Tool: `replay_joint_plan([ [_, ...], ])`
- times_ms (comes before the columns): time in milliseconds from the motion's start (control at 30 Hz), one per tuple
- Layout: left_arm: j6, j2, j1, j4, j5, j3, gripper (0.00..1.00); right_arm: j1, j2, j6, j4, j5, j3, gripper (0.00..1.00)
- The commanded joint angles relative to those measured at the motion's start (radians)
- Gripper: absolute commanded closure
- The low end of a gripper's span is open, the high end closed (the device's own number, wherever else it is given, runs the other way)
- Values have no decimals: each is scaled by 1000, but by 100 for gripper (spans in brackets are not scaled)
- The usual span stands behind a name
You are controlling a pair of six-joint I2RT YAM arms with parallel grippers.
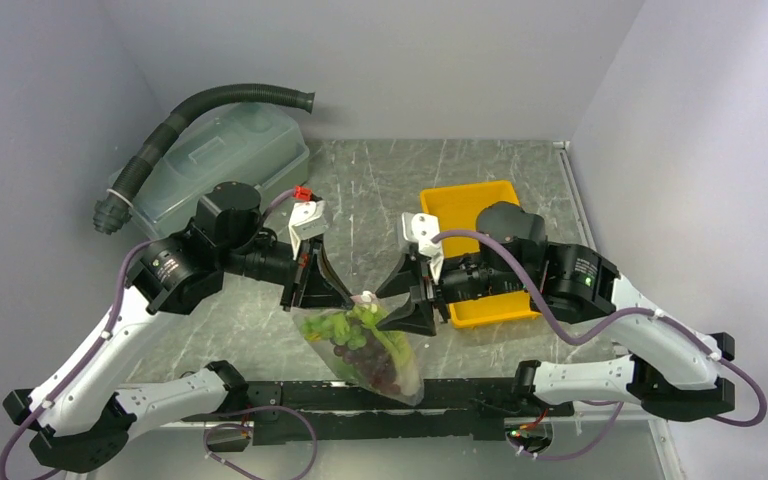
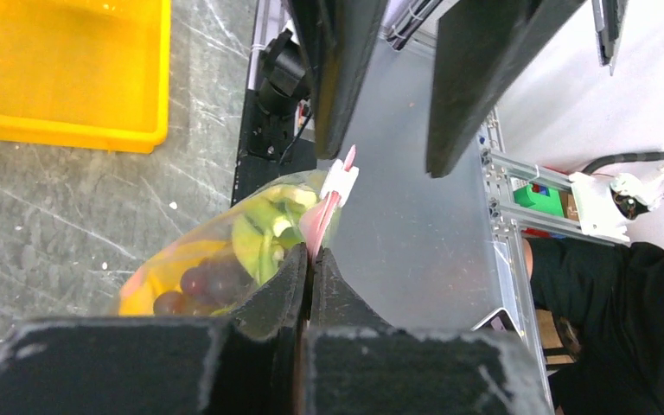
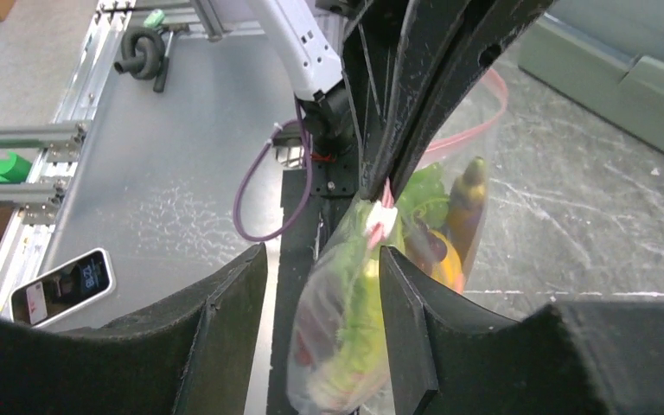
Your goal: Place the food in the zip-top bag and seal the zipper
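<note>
The clear zip-top bag (image 1: 370, 352) hangs above the table's near edge, full of food: leafy greens (image 1: 345, 325), dark grapes (image 2: 203, 281) and something yellow (image 2: 151, 290). My left gripper (image 1: 343, 298) is shut on the pale pink zipper (image 2: 318, 216) at the bag's mouth, beside the white slider (image 2: 341, 179); the same grip shows in the left wrist view (image 2: 311, 259). My right gripper (image 1: 405, 305) stands open just right of the mouth. In the right wrist view the bag (image 3: 346, 337) hangs between that gripper's (image 3: 324, 255) spread fingers without being pinched.
A yellow tray (image 1: 455, 205) lies behind the right arm. A translucent lidded tub (image 1: 220, 155) with a black ribbed hose (image 1: 175, 125) over it sits at the back left. A black rail (image 1: 290, 395) runs along the near edge under the bag.
</note>
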Motion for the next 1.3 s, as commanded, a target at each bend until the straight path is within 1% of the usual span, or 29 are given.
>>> replay_joint_plan([
  [0, -25, -20, 1, 91, 0, 19, 100, 0, -9, 57, 91, 46, -16, 46],
  [333, -17, -23, 2, 69, 0, 29, 100, -1, 18, 83, 108, 166, -62, 48],
  [467, -21, -30, 1, 67, -3, 31, 100, -7, 16, 69, 131, 148, -97, 48],
  [600, -28, -35, 2, 72, 0, 32, 100, -22, 9, 55, 167, 105, -136, 51],
  [667, -30, -37, 2, 72, -1, 33, 100, -28, 4, 52, 182, 74, -147, 57],
  [767, -35, -40, 2, 74, -2, 32, 100, -33, -4, 51, 203, 31, -161, 69],
  [933, -41, -40, 1, 81, -3, 29, 100, -39, -13, 47, 230, 2, -182, 100],
  [1033, -40, -37, 2, 72, -10, 32, 100, -39, -16, 46, 233, -9, -183, 100],
  [1067, -39, -35, 2, 67, -16, 33, 97, -39, -18, 46, 233, -14, -181, 100],
  [1100, -39, -32, 2, 62, -20, 39, 87, -39, -18, 46, 230, -18, -177, 100],
  [1133, -40, -29, 3, 57, -23, 47, 74, -39, -18, 46, 225, -24, -170, 100],
  [1167, -38, -27, 2, 53, -25, 54, 63, -39, -15, 46, 218, -30, -164, 100],
  [1200, -37, -25, 1, 51, -30, 59, 54, -39, -14, 21, 212, -38, -154, 100],
  [1267, -37, -26, 2, 57, -47, 65, 41, -39, -9, 14, 199, -53, -143, 100],
])
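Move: The bag's white zipper slider sits about 4 cm to the left of the open right fingers, some 3 cm ahead of and 5 cm below them. It is only about 3 cm to the right of the left fingertips, which already pinch the zipper strip, and roughly 1 cm below them. The bag's bulging food hangs about 11 cm beneath the slider and 2 cm back. Those left fingertips are about 7 cm left of the right hand, 3 cm ahead and 4 cm below. The zipper strip just past the slider is what the right hand takes: from half open it swings forward and left, sinks about 5 cm, draws back a centimetre while closing, and pinches the strip on the slider's right side. The left hand holds practically still with its grip on the strip, then opens to about half once the right has hold. ##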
